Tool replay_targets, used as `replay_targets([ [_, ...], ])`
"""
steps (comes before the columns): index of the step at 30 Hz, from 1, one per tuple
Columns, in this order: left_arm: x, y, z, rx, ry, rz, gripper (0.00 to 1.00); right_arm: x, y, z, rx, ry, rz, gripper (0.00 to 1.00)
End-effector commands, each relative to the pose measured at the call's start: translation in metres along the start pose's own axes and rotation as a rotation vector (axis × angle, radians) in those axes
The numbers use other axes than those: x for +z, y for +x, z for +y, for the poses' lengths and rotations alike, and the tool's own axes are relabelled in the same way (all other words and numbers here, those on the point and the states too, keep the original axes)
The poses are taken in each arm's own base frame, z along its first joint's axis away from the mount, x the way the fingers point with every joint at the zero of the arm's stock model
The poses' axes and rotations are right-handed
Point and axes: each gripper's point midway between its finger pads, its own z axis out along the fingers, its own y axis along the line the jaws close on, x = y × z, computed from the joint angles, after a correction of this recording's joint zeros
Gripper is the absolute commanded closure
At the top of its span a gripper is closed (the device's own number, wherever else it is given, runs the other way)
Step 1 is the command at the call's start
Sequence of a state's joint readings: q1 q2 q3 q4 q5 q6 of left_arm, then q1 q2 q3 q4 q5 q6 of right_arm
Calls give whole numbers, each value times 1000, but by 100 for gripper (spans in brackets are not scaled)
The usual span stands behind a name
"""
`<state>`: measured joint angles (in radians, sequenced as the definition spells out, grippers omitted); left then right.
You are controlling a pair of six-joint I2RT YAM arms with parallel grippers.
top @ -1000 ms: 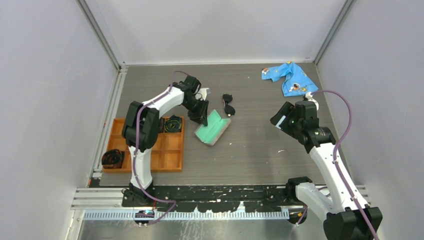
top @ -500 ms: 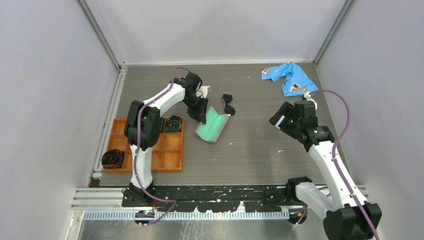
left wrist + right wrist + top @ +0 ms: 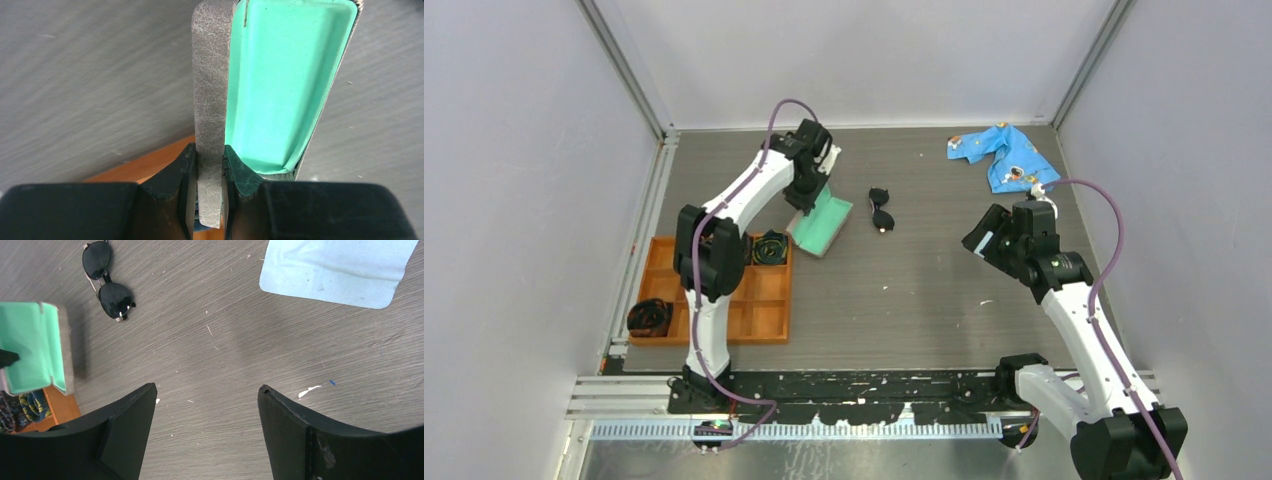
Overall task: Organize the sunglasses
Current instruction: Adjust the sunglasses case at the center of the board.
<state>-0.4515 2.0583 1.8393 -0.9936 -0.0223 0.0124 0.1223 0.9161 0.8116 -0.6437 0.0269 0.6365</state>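
Observation:
The black sunglasses (image 3: 881, 209) lie on the grey table mid-back, also in the right wrist view (image 3: 107, 282) at top left. My left gripper (image 3: 806, 203) is shut on one wall of the open grey-tan case with teal lining (image 3: 821, 224), holding it left of the sunglasses; the left wrist view shows the grey wall (image 3: 210, 100) pinched between my fingers (image 3: 186, 170). The case also shows in the right wrist view (image 3: 31, 347). My right gripper (image 3: 980, 236) is open and empty over bare table, to the right of the sunglasses, apart from them.
An orange compartment tray (image 3: 764, 310) stands at the left, holding dark coiled bundles (image 3: 770, 246). Another dark bundle (image 3: 649, 317) sits at its left edge. A blue patterned cloth (image 3: 1004, 155) lies at the back right. Grey walls close in both sides.
My left gripper has carried the case back and to the left, away from the sunglasses and toward the tray. The right arm has hardly moved. The sunglasses stay put.

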Motion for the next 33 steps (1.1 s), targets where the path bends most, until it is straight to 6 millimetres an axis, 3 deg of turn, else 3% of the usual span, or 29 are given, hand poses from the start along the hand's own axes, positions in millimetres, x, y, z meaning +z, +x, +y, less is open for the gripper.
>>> replay_targets([
  [1,-27,-30,28,111,-231,-58,100,-5,-5,4,-14,-23,-28,20],
  [6,-13,-43,25,180,-294,-46,100,-11,-4,3,-9,-27,-27,20],
  [15,16,-55,4,237,-256,-37,98,-25,-2,-6,-20,-2,-45,21],
  [18,16,-54,1,228,-252,-30,85,-25,1,-7,-7,-8,-48,20],
  [20,13,-54,3,225,-260,-32,65,-25,1,-7,0,-11,-51,20],
  [22,6,-56,5,217,-274,-42,52,-24,1,-7,1,-8,-50,21],
  [24,-5,-58,4,218,-268,-56,41,-25,-3,-11,2,26,-63,21],
  [28,-36,-66,0,210,-268,-119,8,-35,-23,-11,-6,41,-141,20],
  [33,-87,-70,-4,133,-250,-208,6,-23,-28,-18,16,116,-138,20],
])
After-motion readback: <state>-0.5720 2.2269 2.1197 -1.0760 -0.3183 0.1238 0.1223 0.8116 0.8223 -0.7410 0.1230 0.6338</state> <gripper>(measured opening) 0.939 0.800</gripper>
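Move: The spot on the board where the open sunglasses case is going, measured to the case's middle, lies about 2 cm ahead of the left hand, 6 cm to its right and 5 cm below. The left fingers still pinch the case's upper-left wall. The sunglasses lie some 16 cm to the right and 1 cm ahead; the wooden tray's middle is about 16 cm back and 20 cm left. From the right hand, the spot is roughly 9 cm ahead and 32 cm left. The sunglasses case, held by its wall, is carried forward some 4 cm and slightly right by the left hand, first rising about 3 cm, then sinking to the board as the wrist rolls its left side up about 15 degrees. There the fingers open wide, let go of the wall and start to lift off. The empty right hand eases back about 2 cm, then right. ##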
